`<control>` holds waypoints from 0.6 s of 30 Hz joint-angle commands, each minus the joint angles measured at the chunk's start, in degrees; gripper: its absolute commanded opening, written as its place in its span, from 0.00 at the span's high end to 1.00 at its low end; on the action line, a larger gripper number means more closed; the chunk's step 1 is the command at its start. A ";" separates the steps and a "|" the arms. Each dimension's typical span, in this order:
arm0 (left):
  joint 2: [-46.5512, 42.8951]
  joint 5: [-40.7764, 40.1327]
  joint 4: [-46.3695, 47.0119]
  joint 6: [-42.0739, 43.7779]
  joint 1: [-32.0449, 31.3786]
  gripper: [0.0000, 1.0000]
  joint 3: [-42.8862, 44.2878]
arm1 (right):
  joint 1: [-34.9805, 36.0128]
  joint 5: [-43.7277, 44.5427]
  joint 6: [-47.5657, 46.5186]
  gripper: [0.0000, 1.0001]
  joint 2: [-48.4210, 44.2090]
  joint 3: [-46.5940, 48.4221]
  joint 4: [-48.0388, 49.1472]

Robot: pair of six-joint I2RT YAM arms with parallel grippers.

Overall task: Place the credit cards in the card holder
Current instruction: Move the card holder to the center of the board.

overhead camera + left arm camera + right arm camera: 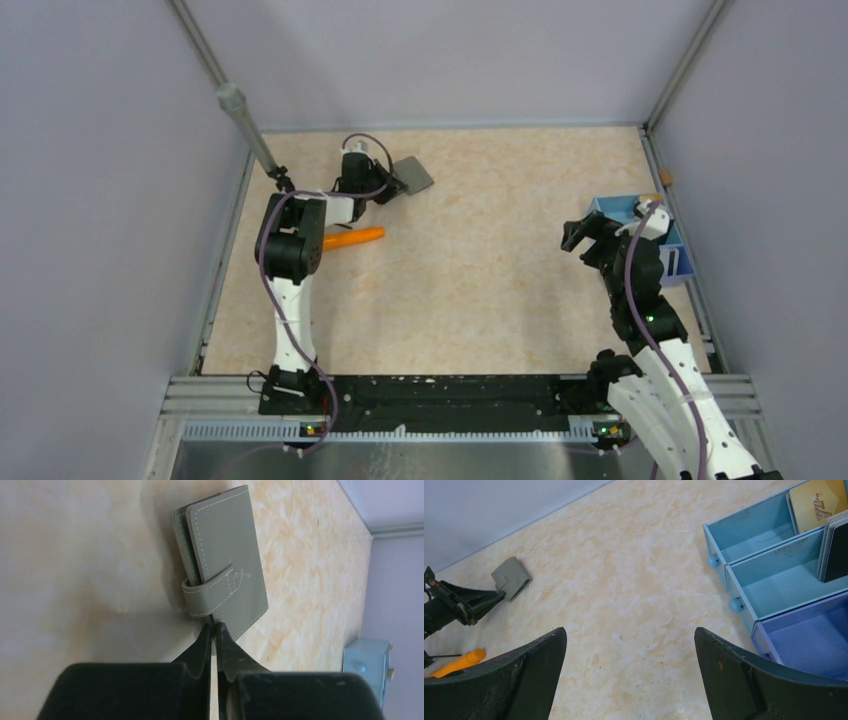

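Observation:
The grey card holder lies folded at the far left of the table, its strap wrapped round it; it also shows in the top view and the right wrist view. My left gripper is shut, its tips pinching the card holder's near edge beside the strap. The credit cards stand in the blue tray at the right: a tan one and a stack of black and white ones. Beside that tray, above bare table, my right gripper hangs wide open and holds nothing.
An orange carrot-shaped stick lies on the table just by the left arm. The blue and lilac compartment tray sits against the right wall. A grey pole leans in the far left corner. Walls enclose three sides.

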 commanded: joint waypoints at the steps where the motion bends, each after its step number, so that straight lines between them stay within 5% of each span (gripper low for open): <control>1: -8.66 4.60 6.39 2.40 -0.33 1.00 -8.29 | -0.18 -1.90 -0.86 0.04 -0.58 1.05 -0.56; 10: -26.00 8.69 4.60 3.15 -2.42 1.00 -24.64 | 0.13 -23.99 -6.13 0.06 6.69 2.23 2.83; 18: -43.21 -6.01 -31.04 21.61 -9.29 1.00 -23.95 | 9.40 -24.06 1.90 0.10 17.90 4.39 5.91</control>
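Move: My left fingers already pinch the card holder by its near corner; its middle is about 4 cm ahead and 3 cm right. The board's centre lies some 15 cm back and 11 cm right, barely lower. The orange tube is about 14 cm back and 12 cm left. From my raised right hand, the card holder is roughly 30 cm ahead, 36 cm left and 17 cm down; the blue trays are about 12 cm ahead and 14 cm right, 16 cm lower. Keeping my closed left fingers on the card holder's edge, I draw it back about 16 cm towards the board's middle, nearly level at first, then rising some 8 cm while the wrist turns clockwise. My right hand, still wide open, swings left and sinks towards the card holder, turning counter-clockwise and tipping down. ##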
